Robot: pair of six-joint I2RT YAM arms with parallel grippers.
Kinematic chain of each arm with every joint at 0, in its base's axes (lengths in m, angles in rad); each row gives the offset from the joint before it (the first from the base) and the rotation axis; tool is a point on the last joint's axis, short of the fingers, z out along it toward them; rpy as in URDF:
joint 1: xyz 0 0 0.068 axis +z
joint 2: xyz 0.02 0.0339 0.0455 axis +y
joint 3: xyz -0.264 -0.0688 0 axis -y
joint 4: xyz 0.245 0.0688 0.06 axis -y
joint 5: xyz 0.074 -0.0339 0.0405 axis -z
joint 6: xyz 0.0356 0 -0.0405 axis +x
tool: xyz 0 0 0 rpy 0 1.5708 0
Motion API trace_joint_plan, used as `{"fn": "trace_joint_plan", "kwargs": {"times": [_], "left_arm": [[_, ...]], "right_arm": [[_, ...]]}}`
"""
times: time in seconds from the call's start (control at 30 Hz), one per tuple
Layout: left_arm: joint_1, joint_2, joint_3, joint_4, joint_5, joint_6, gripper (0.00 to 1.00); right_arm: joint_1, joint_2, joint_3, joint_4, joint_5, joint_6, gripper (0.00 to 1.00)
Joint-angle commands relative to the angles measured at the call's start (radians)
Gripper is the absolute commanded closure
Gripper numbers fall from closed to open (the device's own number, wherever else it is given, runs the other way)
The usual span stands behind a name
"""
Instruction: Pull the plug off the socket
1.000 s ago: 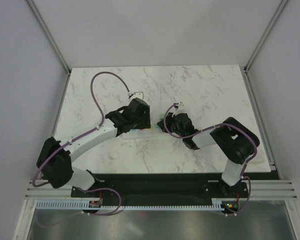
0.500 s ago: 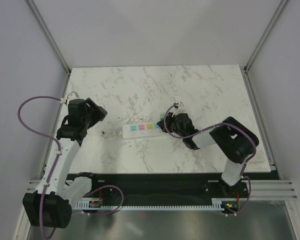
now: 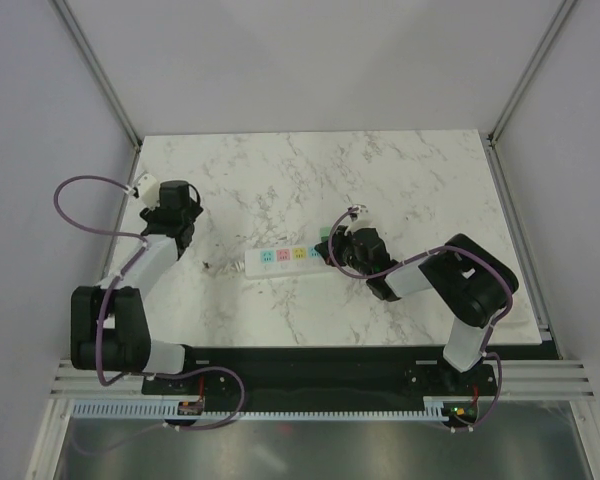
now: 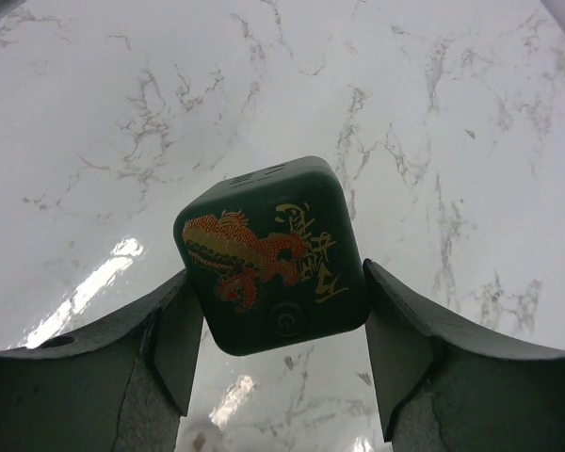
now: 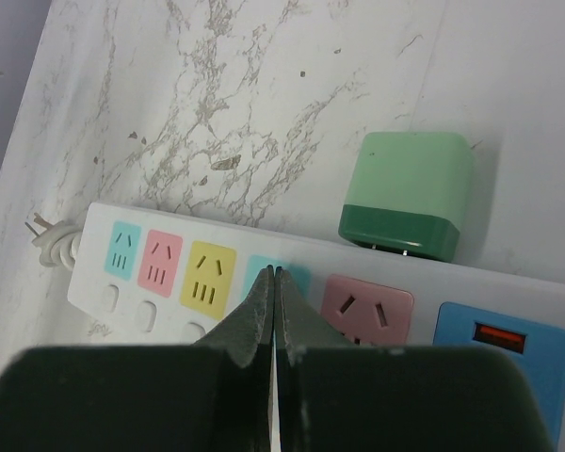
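Observation:
The plug (image 4: pixel 268 254), a dark green cube with an orange-yellow dragon mark, sits between the fingers of my left gripper (image 4: pixel 276 275), which is shut on its two sides above the marble. In the top view that gripper (image 3: pixel 175 207) is at the table's left side, far from the socket (image 3: pixel 283 258), and the plug is hidden under it. The socket (image 5: pixel 315 259) is a long white strip with pastel outlets. My right gripper (image 5: pixel 276 273) is shut, its tips resting on the strip's light blue outlet (image 5: pixel 301 278).
A light green block (image 5: pixel 410 193) lies against the strip's far edge, next to the pink outlet. A short cord stub (image 5: pixel 52 240) sticks out of the strip's left end. The marble table (image 3: pixel 400 180) is walled on three sides.
My left arm has swung from over the strip out to the table's left side, carrying the plug. The strip's outlets are now uncovered. The right arm has stayed put.

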Motion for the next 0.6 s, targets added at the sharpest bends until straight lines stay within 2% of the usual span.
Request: {"fn": "trace_joint_plan", "kwargs": {"times": [0.0, 0.1, 0.2, 0.27, 0.33, 0.57], "left_arm": [[0.013, 0.090, 0.049, 0.299, -0.097, 0.102, 0.98], [0.042, 0.160, 0.030, 0.456, -0.016, 0.133, 0.98], [0.143, 0.223, 0.033, 0.514, 0.100, 0.073, 0.98], [0.178, 0.266, 0.049, 0.524, 0.173, 0.041, 0.98], [0.230, 0.320, 0.085, 0.530, 0.306, 0.033, 0.98], [0.361, 0.388, 0.063, 0.597, 0.536, -0.130, 0.98]], "right_arm": [[-0.001, 0.009, -0.033, -0.091, 0.006, -0.034, 1.00], [-0.001, 0.011, -0.033, -0.090, -0.019, -0.035, 1.00], [-0.001, 0.008, -0.034, -0.091, -0.016, -0.040, 1.00], [-0.001, 0.005, -0.034, -0.091, -0.012, -0.041, 1.00], [-0.001, 0.005, -0.034, -0.091, -0.012, -0.041, 1.00], [-0.001, 0.026, -0.025, -0.081, -0.028, -0.038, 1.00]]}}
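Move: Ahead and to the left, the bare tabletop by the left edge lies roughly 9 cm farther out, 9 cm left and 12 cm below the left hand, which already holds the dark green plug clear of the socket strip. The strip's middle is some 26 cm right and 10 cm back of that hand, its white cord plug about 5 cm right and 12 cm back. From the right hand, that bare spot lies about 17 cm ahead and 38 cm left. Carrying the dark green plug away from the socket strip, the left hand first runs mainly forward while sinking a little, then swings mostly left and keeps lowering towards the bare table by the left edge, about 8 cm forward, 8 cm left and 5 cm down in all. Its grip stays unchanged while the wrist rolls and tips some 15 degrees. The right hand stays put, fingers shut, at the strip. ##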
